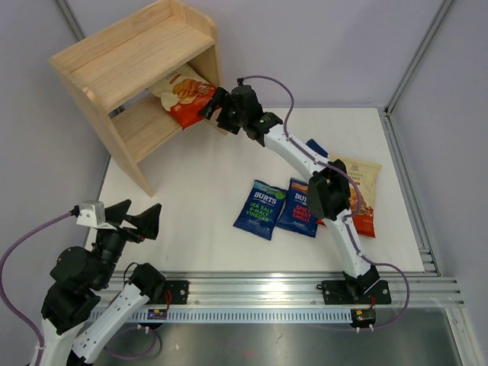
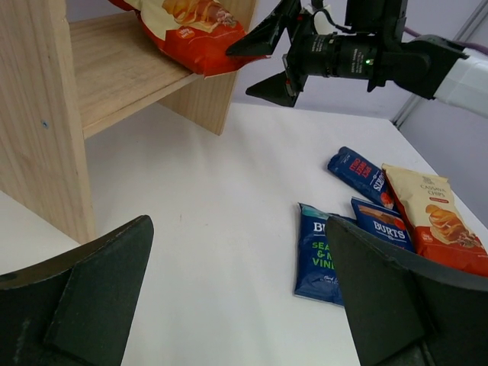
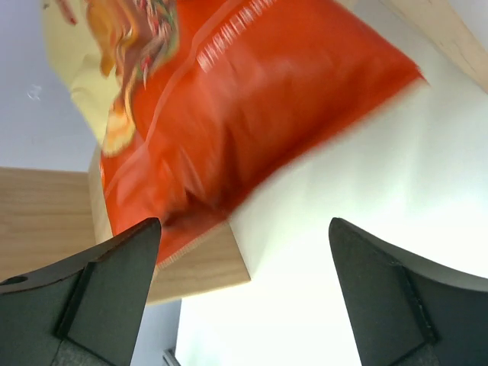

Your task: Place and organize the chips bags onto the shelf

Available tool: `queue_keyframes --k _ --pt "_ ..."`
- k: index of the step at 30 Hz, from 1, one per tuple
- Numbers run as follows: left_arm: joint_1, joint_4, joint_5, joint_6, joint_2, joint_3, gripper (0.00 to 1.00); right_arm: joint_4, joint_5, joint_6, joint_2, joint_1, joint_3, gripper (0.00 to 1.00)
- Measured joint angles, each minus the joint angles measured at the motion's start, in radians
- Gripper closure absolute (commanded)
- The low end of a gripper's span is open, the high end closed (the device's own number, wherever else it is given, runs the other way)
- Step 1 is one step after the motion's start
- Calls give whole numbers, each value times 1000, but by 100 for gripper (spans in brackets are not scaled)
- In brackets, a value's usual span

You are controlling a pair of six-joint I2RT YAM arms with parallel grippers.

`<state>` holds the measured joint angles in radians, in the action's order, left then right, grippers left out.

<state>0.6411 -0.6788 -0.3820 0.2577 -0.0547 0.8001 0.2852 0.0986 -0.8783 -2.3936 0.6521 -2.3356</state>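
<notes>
The wooden shelf [image 1: 130, 57] stands at the far left. One cream-and-red chips bag [image 1: 183, 93] lies on its lower board, the red end sticking out over the edge. My right gripper [image 1: 216, 114] is open just beside that end and holds nothing. In the right wrist view the bag [image 3: 229, 99] hangs above the board [image 3: 206, 263], outside the open gripper [image 3: 244, 225]. Two blue bags [image 1: 261, 209] [image 1: 302, 207], a third one [image 1: 316, 146] behind the arm and a second cream bag [image 1: 361, 194] lie on the table. My left gripper [image 1: 143, 206] hovers open at the near left.
The left wrist view shows the shelf's side panel [image 2: 38, 130] close on the left and the right gripper [image 2: 240, 72] by the shelved bag [image 2: 194, 23]. White table [image 2: 213, 229] lies under the left gripper [image 2: 238, 225]. A metal rail [image 1: 404, 175] borders the table's right side.
</notes>
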Motion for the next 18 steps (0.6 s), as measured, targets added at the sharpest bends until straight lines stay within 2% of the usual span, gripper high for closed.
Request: queue_keyframes --k 11,14,18 --pt "0 1 20 4 -110 0 1 -80 59 113 343 -40 384 1" --pt "-2 0 59 29 -174 14 1 -77 35 174 491 -65 536 0" --pt "-2 56 166 89 -331 36 1 -18 -85 281 732 -114 761 1"
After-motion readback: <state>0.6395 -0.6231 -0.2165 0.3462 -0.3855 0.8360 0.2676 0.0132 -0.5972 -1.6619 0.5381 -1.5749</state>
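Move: The sea salt bag lies about 13 cm ahead of the left hand, 29 cm right and 30 cm below. From the right hand it is roughly 24 cm back, 16 cm right and 22 cm down. The spicy chilli bag is some 13 cm to the right of it. The cassava bag, already on the shelf, sits about 5 cm ahead and 9 cm left of the right hand, level with it. The open right hand withdraws rightward, back and up, some 20 cm from the cassava bag; left hand shifts rightward. ##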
